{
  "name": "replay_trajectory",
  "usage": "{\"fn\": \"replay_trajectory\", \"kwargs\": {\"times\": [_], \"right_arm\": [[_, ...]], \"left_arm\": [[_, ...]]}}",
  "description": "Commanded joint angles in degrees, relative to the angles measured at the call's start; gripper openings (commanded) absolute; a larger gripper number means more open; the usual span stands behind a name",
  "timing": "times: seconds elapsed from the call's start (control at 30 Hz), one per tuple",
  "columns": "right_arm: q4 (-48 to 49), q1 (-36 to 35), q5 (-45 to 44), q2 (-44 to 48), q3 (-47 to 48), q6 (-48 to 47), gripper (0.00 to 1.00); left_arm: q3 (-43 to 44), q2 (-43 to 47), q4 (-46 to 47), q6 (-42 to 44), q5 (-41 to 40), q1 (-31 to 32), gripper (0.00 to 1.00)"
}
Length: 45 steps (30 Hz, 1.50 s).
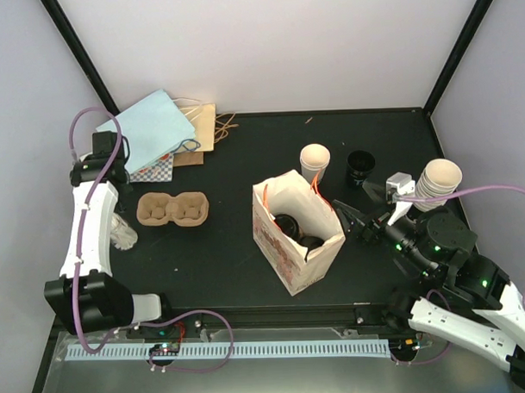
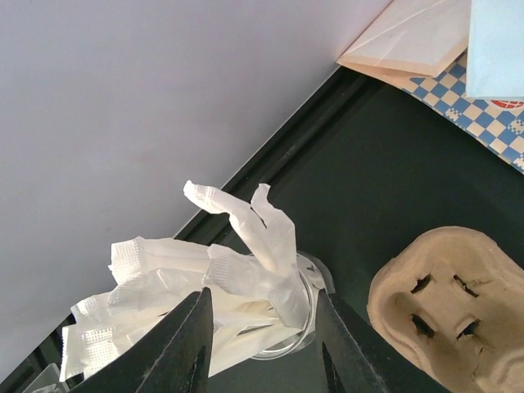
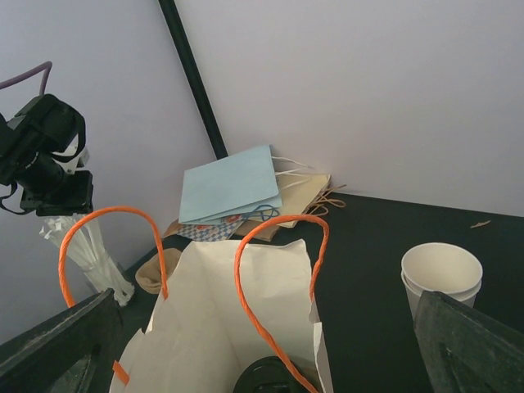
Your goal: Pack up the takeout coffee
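Note:
The printed cream paper bag point(image 1: 294, 238) with orange handles point(image 3: 274, 270) stands open in the middle of the table. Two black lids of takeout coffee point(image 1: 288, 223) show inside it, one also in the right wrist view point(image 3: 274, 378); the cup bodies are hidden. My right gripper point(image 1: 356, 209) hangs wide open just right of the bag's mouth, nothing between its fingers point(image 3: 61, 344). At the far left my left gripper point(image 2: 262, 299) is closing its jaws on white wrapped packets point(image 2: 246, 262) sticking out of a clear glass point(image 1: 123, 234).
A brown pulp cup tray point(image 1: 172, 208) lies right of the glass, empty. Flat paper bags point(image 1: 157, 131) are piled at the back left. Lidless white cups point(image 1: 315, 160), a stack of black lids point(image 1: 361, 165) and another cup stack point(image 1: 439, 180) stand right of the bag.

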<state>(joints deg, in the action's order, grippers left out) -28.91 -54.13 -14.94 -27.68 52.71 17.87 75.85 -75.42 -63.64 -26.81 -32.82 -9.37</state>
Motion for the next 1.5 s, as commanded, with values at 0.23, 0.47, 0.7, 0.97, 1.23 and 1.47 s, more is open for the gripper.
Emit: {"fn": "replay_trajectory", "kwargs": {"times": [0.23,0.47,0.7,0.97,1.23,1.47], "right_arm": [[0.79,-0.10,-0.59,0.60,-0.34,-1.10,1.00],[0.96,-0.09,0.06,0.36,-0.50,-0.39,1.00],[0.91,-0.10,0.35,0.38,-0.46,-0.10,1.00],[0.69,-0.10,0.52,0.00,-0.50,-0.07,1.00],[0.58,-0.10,1.07,-0.76,0.12,-0.16,1.00],[-0.08,-0.10,1.11,-1.61,1.48,0.14,1.00]], "left_arm": [[0.59,-1.61,1.12,0.39,0.65,-1.26,0.36],[3.67,-5.21,-0.28,0.57,2.95,-1.40,0.30],[5.19,-6.42,-2.33,-0.30,2.43,-1.45,0.14],[5.60,-3.30,-3.84,0.50,2.08,-1.40,0.07],[8.76,1.15,-7.38,1.14,2.88,-1.29,0.06],[13.83,5.96,-8.40,2.73,6.41,-1.24,0.04]]}}
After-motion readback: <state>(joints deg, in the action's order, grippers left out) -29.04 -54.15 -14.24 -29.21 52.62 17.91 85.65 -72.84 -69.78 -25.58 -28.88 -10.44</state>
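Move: The paper-wrapped straws stand in a clear cup almost directly under my left hand. Their middle is about 1 cm ahead and some 8 cm below, with their tops already around my part-open fingers. The brown cup carrier lies about 16 cm to my right, 5 cm farther out and 16 cm down. The checkered paper is roughly 18 cm ahead and 11 cm right, on the table. From my right hand the straws are some 57 cm left, 9 cm ahead and 22 cm lower. I ease my left hand about 2 cm down and 2 cm forward into the straw tops and shut the fingers from a third open to nearly closed, pinching a straw near its upper end. Then I draw it up some 7 cm out of the bunch, faster and faster, drifting a little back as the fingertips tilt up about 10 degrees. ##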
